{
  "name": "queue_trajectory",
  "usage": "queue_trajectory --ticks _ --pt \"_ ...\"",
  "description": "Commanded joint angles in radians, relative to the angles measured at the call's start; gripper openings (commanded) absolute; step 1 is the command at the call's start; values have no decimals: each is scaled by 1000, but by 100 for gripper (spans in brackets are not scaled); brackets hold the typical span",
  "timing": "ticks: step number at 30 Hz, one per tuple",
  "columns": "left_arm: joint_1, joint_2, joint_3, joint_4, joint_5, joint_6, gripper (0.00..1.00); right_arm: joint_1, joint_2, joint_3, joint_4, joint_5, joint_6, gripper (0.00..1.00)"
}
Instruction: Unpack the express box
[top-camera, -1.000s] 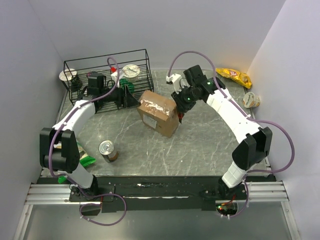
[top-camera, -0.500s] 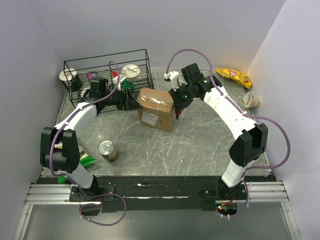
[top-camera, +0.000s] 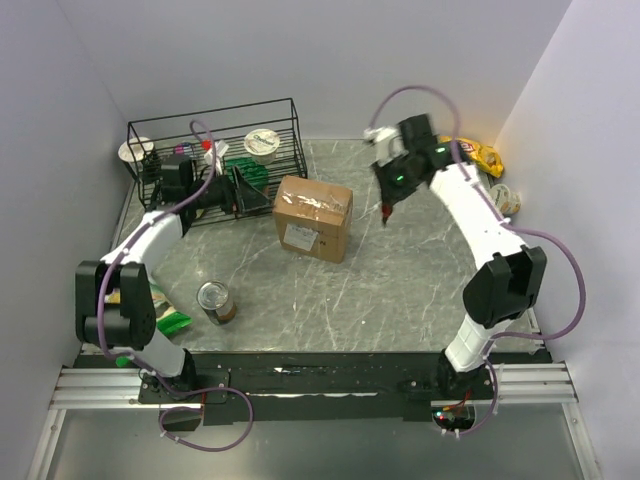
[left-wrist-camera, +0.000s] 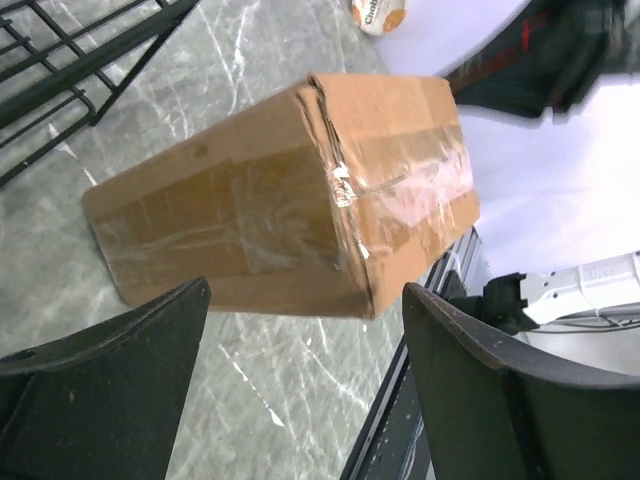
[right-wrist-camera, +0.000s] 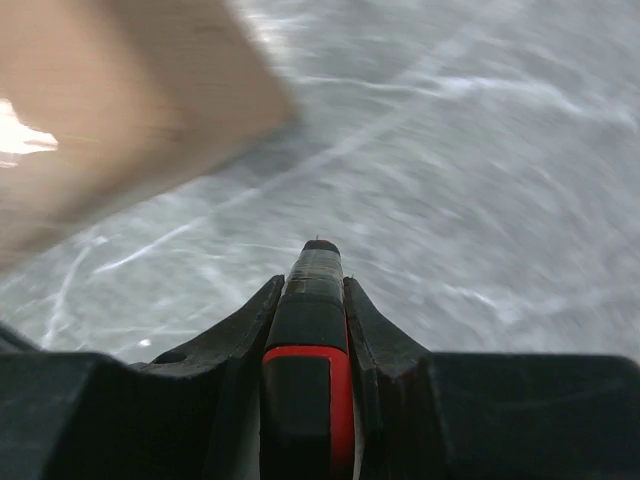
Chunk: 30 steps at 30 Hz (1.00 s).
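The express box (top-camera: 313, 217), a brown carton with clear tape and a white label, lies flat mid-table. In the left wrist view the express box (left-wrist-camera: 290, 200) lies just ahead of the fingers, untouched. My left gripper (top-camera: 262, 192) stands open just left of it, beside the basket; in its own view the left gripper (left-wrist-camera: 305, 295) has only table between the jaws. My right gripper (top-camera: 388, 195) hovers off the box's right side, apart from it. The right gripper (right-wrist-camera: 313, 290) is shut on a slim black-and-red tool (right-wrist-camera: 315, 300), tip pointing at the table. The box (right-wrist-camera: 110, 110) is a blur at upper left.
A black wire basket (top-camera: 215, 150) holding a cup (top-camera: 262, 143) and other items stands at the back left. A tin can (top-camera: 215, 300) and green packet (top-camera: 170, 322) lie front left. A yellow snack bag (top-camera: 470, 150) and a cup (top-camera: 503, 200) sit at the right wall.
My right arm has drawn back and to the right, away from the box, still holding the tool. The box has settled flat. My left gripper has pulled back toward the basket and opened wider.
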<state>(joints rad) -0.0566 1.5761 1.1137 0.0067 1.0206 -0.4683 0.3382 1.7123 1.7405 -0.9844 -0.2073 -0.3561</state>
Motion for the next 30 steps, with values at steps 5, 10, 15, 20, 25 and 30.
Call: queue_trajectory --ticks 5,10,15,20,25,30 --pt "-5 -153 -170 299 -42 -94 84 -206 -140 41 419 -355 74 0" --pt "-14 -82 9 104 6 38 83 -186 -189 10 575 -606 66 0" --pt "-15 -4 74 23 9 37 81 -87 -168 59 594 -558 2 0" --pt "-15 -21 5 124 33 18 82 -39 -80 246 471 -550 6 0" --pt "-15 34 28 76 65 42 83 -8 -59 277 456 -540 -4 0" --pt "-23 82 69 59 84 71 83 19 -54 247 509 -492 -15 0"
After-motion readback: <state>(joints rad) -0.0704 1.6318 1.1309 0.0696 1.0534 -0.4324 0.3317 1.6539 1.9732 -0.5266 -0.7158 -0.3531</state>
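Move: The closed right hand already holds the red box cutter, blade down; the taped box stands roughly 14 cm to its left, 2 cm farther out and some 13 cm lower. From this hand the white-lidded cup in the wire rack is about 26 cm left and 16 cm ahead, around 13 cm below. The open left hand has the box about 12 cm to its right, 3 cm ahead and 13 cm below. Keeping its grip on the cutter, the right hand first swings about 5 cm right and forward while starting to rise, then turns back left and climbs away from the box, ending some 20 cm higher and 9 cm left of its start, with the wrist tipping the blade up by around 50 degrees from its downward slant until it points left towards the rack. The left hand stays beside the box with its fingers wide open, easing back a little, bobbing up about 3 cm and sinking again to near its starting height. ##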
